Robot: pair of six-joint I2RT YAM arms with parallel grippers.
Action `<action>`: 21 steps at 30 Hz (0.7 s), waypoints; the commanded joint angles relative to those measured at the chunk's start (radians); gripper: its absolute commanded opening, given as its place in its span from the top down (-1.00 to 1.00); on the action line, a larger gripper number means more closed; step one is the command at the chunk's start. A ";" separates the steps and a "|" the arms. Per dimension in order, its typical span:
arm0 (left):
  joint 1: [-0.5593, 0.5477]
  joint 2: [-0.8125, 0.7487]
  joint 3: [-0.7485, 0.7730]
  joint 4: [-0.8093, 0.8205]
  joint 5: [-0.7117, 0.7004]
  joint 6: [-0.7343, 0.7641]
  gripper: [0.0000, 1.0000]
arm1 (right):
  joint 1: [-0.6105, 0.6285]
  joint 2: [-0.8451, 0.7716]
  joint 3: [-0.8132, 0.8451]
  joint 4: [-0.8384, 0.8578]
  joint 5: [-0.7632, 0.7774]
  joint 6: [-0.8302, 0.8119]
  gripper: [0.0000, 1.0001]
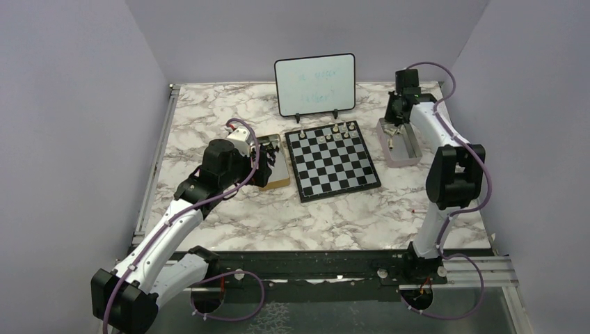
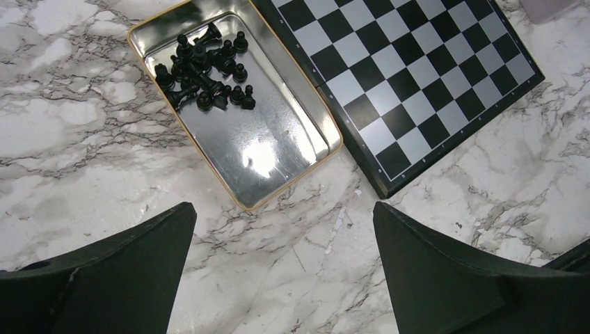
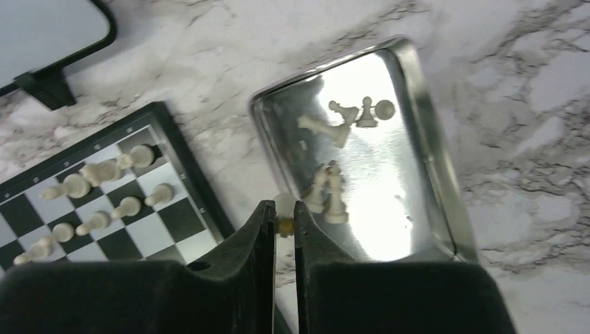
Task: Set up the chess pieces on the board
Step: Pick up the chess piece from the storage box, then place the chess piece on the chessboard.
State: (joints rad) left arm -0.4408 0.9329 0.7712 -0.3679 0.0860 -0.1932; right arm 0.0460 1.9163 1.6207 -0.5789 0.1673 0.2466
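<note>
The board (image 1: 332, 162) lies mid-table and also shows in the left wrist view (image 2: 410, 76) and the right wrist view (image 3: 104, 209). Several white chess pieces (image 3: 104, 174) stand on its far right corner. More white pieces (image 3: 334, 188) lie in a silver tin (image 3: 424, 139) right of the board. My right gripper (image 3: 282, 212) is shut on a white piece (image 3: 284, 205) above the tin's left rim. My left gripper (image 2: 285, 209) is open and empty at the tin of black pieces. The black set (image 2: 205, 69) lies piled in a gold-rimmed tin (image 2: 278, 146) left of the board.
A white black-framed whiteboard (image 1: 314, 84) stands on feet behind the board. The marble table top (image 1: 334, 216) ends at metal rails on the left and near sides. Purple walls close in on three sides.
</note>
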 commanded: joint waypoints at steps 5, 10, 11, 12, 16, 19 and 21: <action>-0.004 -0.021 -0.003 0.009 0.006 0.006 -0.98 | 0.163 0.005 0.073 -0.048 -0.017 0.032 0.69; -0.004 -0.020 -0.001 0.009 -0.003 0.006 -0.98 | 0.269 0.062 0.149 -0.063 -0.007 0.049 0.69; -0.004 -0.021 -0.002 0.009 -0.004 0.006 -0.98 | 0.290 0.076 0.167 -0.066 -0.009 0.052 0.69; -0.004 -0.021 -0.003 0.010 -0.003 0.006 -0.98 | 0.310 0.091 0.187 -0.070 -0.007 0.054 0.69; -0.004 -0.022 -0.001 0.009 -0.003 0.008 -0.98 | 0.397 0.165 0.303 -0.108 0.016 0.053 0.69; -0.004 -0.019 -0.001 0.010 -0.002 0.009 -0.98 | 0.457 0.229 0.390 -0.128 0.025 0.053 0.69; -0.004 -0.017 -0.001 0.010 -0.003 0.009 -0.98 | 0.490 0.268 0.457 -0.139 0.030 0.053 0.69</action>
State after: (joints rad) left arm -0.4408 0.9310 0.7712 -0.3679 0.0856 -0.1928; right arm 0.4713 2.1151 1.9606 -0.6621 0.1699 0.2890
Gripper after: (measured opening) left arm 0.990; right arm 0.158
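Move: A white piece is already pinched in my right hand, over the storage box's left wall. The free squares towards the board's far left corner lie about 28 cm to its left, 1 cm back and 10 cm below. The cluster of placed white pieces is some 19 cm left and level with it; the whiteboard stands 27 cm left and 11 cm farther out; the box's middle is 6 cm right and 2 cm back. From my left hand those squares are about 18 cm ahead, 16 cm right and 16 cm down. I sweep my right hand quickly left, about 23 cm, away from the storage box and over the cluster of placed white pieces towards the board's free far-left squares. On the way I rise only a couple of centimetres and swing the hand some 20 degrees counter-clockwise, fingers staying shut on the white piece. ##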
